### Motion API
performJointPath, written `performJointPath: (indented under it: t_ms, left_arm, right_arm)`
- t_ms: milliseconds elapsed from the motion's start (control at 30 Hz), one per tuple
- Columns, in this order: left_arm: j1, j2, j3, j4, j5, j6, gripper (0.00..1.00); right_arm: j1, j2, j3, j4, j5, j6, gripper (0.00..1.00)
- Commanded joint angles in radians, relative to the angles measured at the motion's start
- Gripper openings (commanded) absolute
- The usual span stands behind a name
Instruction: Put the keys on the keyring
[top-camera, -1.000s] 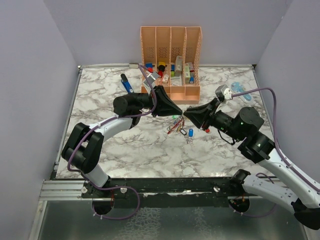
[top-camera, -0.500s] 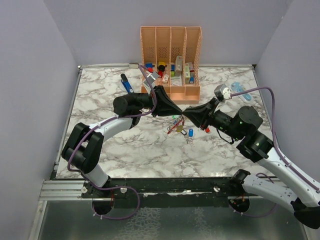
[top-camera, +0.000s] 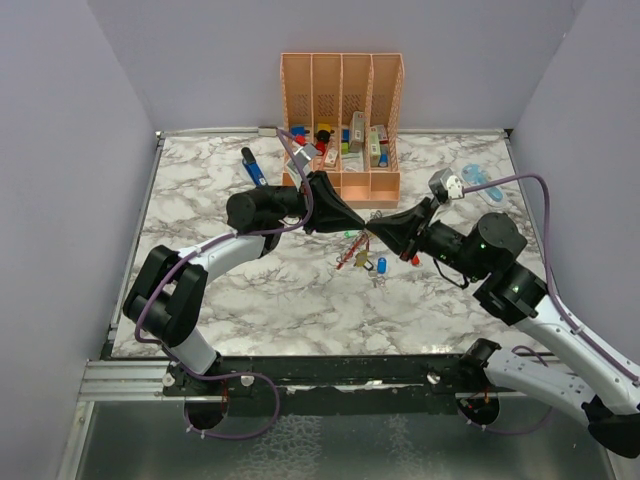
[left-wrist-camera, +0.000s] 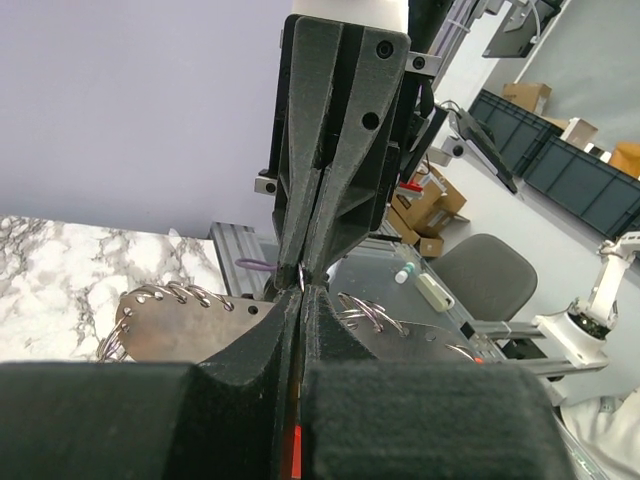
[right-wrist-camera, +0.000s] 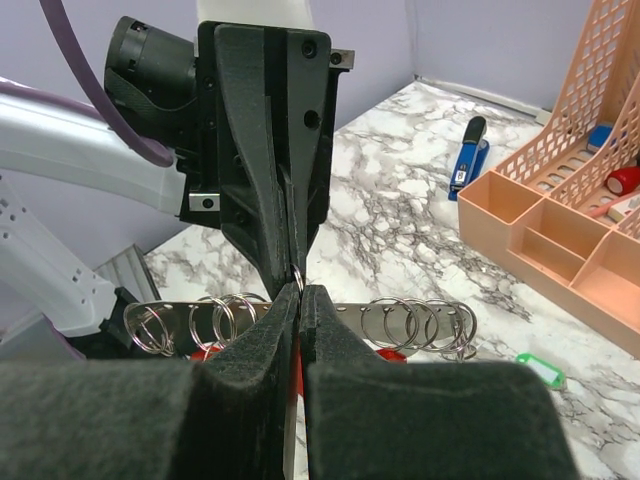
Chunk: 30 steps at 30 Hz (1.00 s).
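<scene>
My two grippers meet tip to tip above the middle of the marble table. The left gripper (top-camera: 361, 226) and the right gripper (top-camera: 375, 229) are both shut. A thin silver loop of the keyring (right-wrist-camera: 298, 277) is pinched where the tips touch. Behind the tips runs a metal strip (right-wrist-camera: 345, 315) carrying several split rings, with red parts showing under it. In the left wrist view the same loop (left-wrist-camera: 300, 275) sits between my left gripper (left-wrist-camera: 301, 291) and the opposite tips. Loose keys lie below on the table: a blue key (top-camera: 383, 265), a red key (top-camera: 414, 260), a green key (top-camera: 350, 236).
A peach slotted organizer (top-camera: 343, 185) with small coloured items stands just behind the grippers. A long blue pen-like tool (top-camera: 254, 167) lies to its left. A pale blue object (top-camera: 480, 182) rests at the far right. Grey walls enclose the table on three sides.
The right gripper has shut and pushed slightly left until its tips meet the left gripper's. The left arm stayed put.
</scene>
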Motion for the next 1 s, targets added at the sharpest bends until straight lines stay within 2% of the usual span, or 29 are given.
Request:
performJointPath:
  t_ms: [0, 100, 233, 333, 467, 633, 733, 800, 867, 900, 967]
  left_arm:
    - [0.002, 0.000, 0.022, 0.250, -0.019, 0.035, 0.08]
    - [0.028, 0.013, 0.033, 0.184, -0.020, 0.079, 0.22]
    - [0.080, 0.036, 0.085, 0.140, -0.032, 0.093, 0.30]
    - [0.123, 0.046, 0.140, 0.107, -0.034, 0.083, 0.33]
    - [0.186, 0.055, 0.213, 0.076, -0.053, 0.043, 0.33]
    - [0.210, 0.052, 0.278, -0.127, -0.061, 0.108, 0.33]
    - [0.223, 0.062, 0.346, -0.386, -0.064, 0.255, 0.33]
    - [0.237, 0.078, 0.437, -0.635, -0.099, 0.379, 0.33]
    - [0.240, 0.107, 0.535, -0.907, -0.140, 0.546, 0.33]
    - [0.237, 0.116, 0.587, -1.048, -0.164, 0.691, 0.32]
    - [0.230, 0.112, 0.658, -1.290, -0.221, 0.882, 0.31]
  right_arm:
    - [0.002, -0.027, 0.022, -0.019, 0.053, 0.054, 0.01]
    - [0.002, -0.010, 0.053, -0.067, 0.058, 0.108, 0.01]
    - [0.002, 0.057, 0.130, -0.191, 0.051, 0.175, 0.01]
    - [0.003, 0.090, 0.154, -0.241, 0.074, 0.229, 0.01]
    - [0.003, 0.123, 0.192, -0.365, 0.225, 0.317, 0.01]
    - [0.002, 0.173, 0.248, -0.516, 0.389, 0.425, 0.01]
    - [0.003, 0.203, 0.280, -0.584, 0.455, 0.500, 0.01]
    - [0.003, 0.244, 0.317, -0.667, 0.531, 0.592, 0.01]
    - [0.002, 0.282, 0.354, -0.735, 0.581, 0.670, 0.01]
    - [0.003, 0.296, 0.369, -0.760, 0.601, 0.711, 0.01]
    - [0.002, 0.326, 0.387, -0.789, 0.631, 0.799, 0.01]
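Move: Both grippers pinch the silver-and-red keyring, its body about 2 cm below each hand. Ahead of the left hand, the peach organizer's middle is some 31 cm farther out, 4 cm left and 30 cm down. From the right hand, the black key tag lies about 10 cm ahead, 2 cm right and 33 cm below. The blue tag is level with it, 4 cm farther right; the green one is 18 cm ahead, 2 cm left. Open the left gripper about a third to let go of the keyring, then draw it away some 16 cm forward towards the organizer, rising about 8 cm and swinging counter-clockwise. Keep the right gripper shut on the keyring and carry it down about 7 cm, forward and right towards the black and blue tags, tipping its fingers down some 40 degrees and turning clockwise. ##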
